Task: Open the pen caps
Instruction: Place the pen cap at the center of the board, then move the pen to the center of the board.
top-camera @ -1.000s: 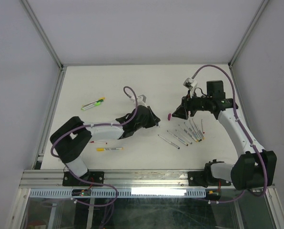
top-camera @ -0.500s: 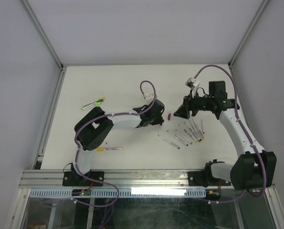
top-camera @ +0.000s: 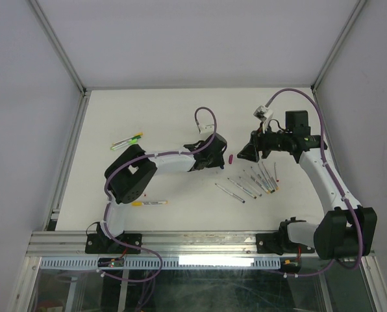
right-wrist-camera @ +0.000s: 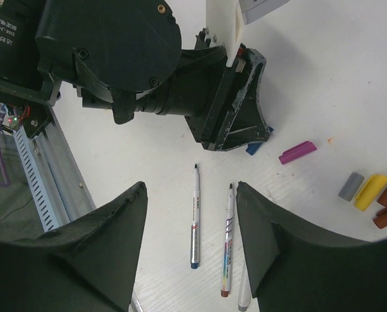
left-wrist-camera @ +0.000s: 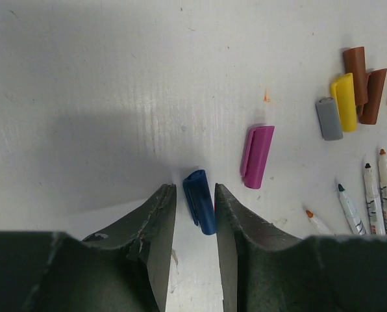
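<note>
In the left wrist view a blue pen cap [left-wrist-camera: 200, 201] lies on the white table between the tips of my left gripper [left-wrist-camera: 193, 190]. The jaws stand slightly apart, with a gap on the cap's left side. A magenta cap [left-wrist-camera: 257, 156] lies just to its right. Grey [left-wrist-camera: 328, 118], yellow [left-wrist-camera: 344, 101] and brown [left-wrist-camera: 357, 68] caps sit farther right. My right gripper [right-wrist-camera: 190, 188] hovers open above two uncapped pens [right-wrist-camera: 195, 218], facing the left gripper [right-wrist-camera: 236, 130]. From above, the left gripper [top-camera: 218, 159] and right gripper [top-camera: 245, 155] flank the magenta cap [top-camera: 230, 158].
A row of uncapped pens [top-camera: 249, 184] lies in front of the right gripper. Capped pens lie at the left: a green-yellow pair [top-camera: 126, 141] and a yellow one [top-camera: 149, 203]. The metal frame rail [top-camera: 193, 242] runs along the near edge.
The left arm has moved down and a little right, close to the magenta cap. Its jaws have parted from the blue cap. The right gripper has hardly moved.
</note>
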`<state>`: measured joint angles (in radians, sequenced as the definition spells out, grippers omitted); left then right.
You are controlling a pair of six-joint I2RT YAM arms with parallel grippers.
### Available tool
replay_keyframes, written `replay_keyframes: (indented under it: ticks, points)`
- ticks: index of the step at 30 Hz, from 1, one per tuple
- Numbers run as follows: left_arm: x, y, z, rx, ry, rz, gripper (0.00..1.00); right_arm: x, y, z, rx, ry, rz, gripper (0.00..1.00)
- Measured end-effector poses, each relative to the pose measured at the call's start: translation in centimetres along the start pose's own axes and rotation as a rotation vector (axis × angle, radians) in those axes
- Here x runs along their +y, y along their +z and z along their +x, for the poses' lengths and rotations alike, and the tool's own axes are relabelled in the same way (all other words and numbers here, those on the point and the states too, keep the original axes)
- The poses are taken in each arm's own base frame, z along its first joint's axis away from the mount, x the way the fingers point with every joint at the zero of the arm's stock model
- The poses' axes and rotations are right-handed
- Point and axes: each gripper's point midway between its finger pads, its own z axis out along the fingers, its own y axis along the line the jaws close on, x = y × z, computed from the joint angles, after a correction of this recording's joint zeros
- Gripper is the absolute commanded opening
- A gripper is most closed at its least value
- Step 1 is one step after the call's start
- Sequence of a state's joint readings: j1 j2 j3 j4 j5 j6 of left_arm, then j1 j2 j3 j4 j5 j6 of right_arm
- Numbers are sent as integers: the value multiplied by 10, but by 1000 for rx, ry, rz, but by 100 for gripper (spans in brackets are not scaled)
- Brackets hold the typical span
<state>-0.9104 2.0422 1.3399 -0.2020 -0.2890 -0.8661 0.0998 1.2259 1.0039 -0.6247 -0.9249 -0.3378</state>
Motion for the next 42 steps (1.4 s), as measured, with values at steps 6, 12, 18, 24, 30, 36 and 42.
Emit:
replay_keyframes:
  ticks: [6, 12, 18, 24, 30, 36, 42]
  points:
    - [1, -3, -2, 0, 32, -2, 42, 0, 0, 0, 0, 1, 1, 60]
    - [-6, -26, -17, -25, 71, 27, 49, -1, -1, 0, -2, 2, 1, 60]
    - [-14, -75, -42, -108, 114, 114, 54, 0, -1, -1, -4, 2, -4, 60]
    - [13, -107, -50, -189, 152, 101, 69, 1, -1, -1, -5, 2, -8, 60]
    - [56, -123, -51, -239, 182, 20, 74, 3, -1, -1, -10, 1, -18, 60]
    - [104, -140, -59, -276, 137, -35, 76, 5, -1, 0, -12, 3, -27, 60]
    - [127, -163, -61, -318, 73, -23, 93, 10, 1, 4, -17, 15, -67, 60]
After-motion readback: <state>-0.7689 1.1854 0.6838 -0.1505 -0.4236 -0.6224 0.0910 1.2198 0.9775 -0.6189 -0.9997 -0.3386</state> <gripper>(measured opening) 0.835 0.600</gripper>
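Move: The empty left hand still straddles the blue pen cap, which lies on the board practically at the hand point; the pink cap is about 4 cm to the right and 2 cm farther out. The red-ended pen, mostly hidden by the arm, lies roughly 31 cm left and 11 cm back of this hand, with the yellow pen some 27 cm left and 14 cm back, all at board height. From the right hand the red-ended pen is about 37 cm left, 5 cm back and 19 cm below. Its fingers already parting, the left hand comes up clear of the blue cap, climbing nearly 10 cm almost straight before it swings left towards the red-ended and yellow pens. It travels about 18 cm to the left at that height, drawing back some 4 cm, while the fingers open wide and the wrist tips them up by about 15 degrees. ##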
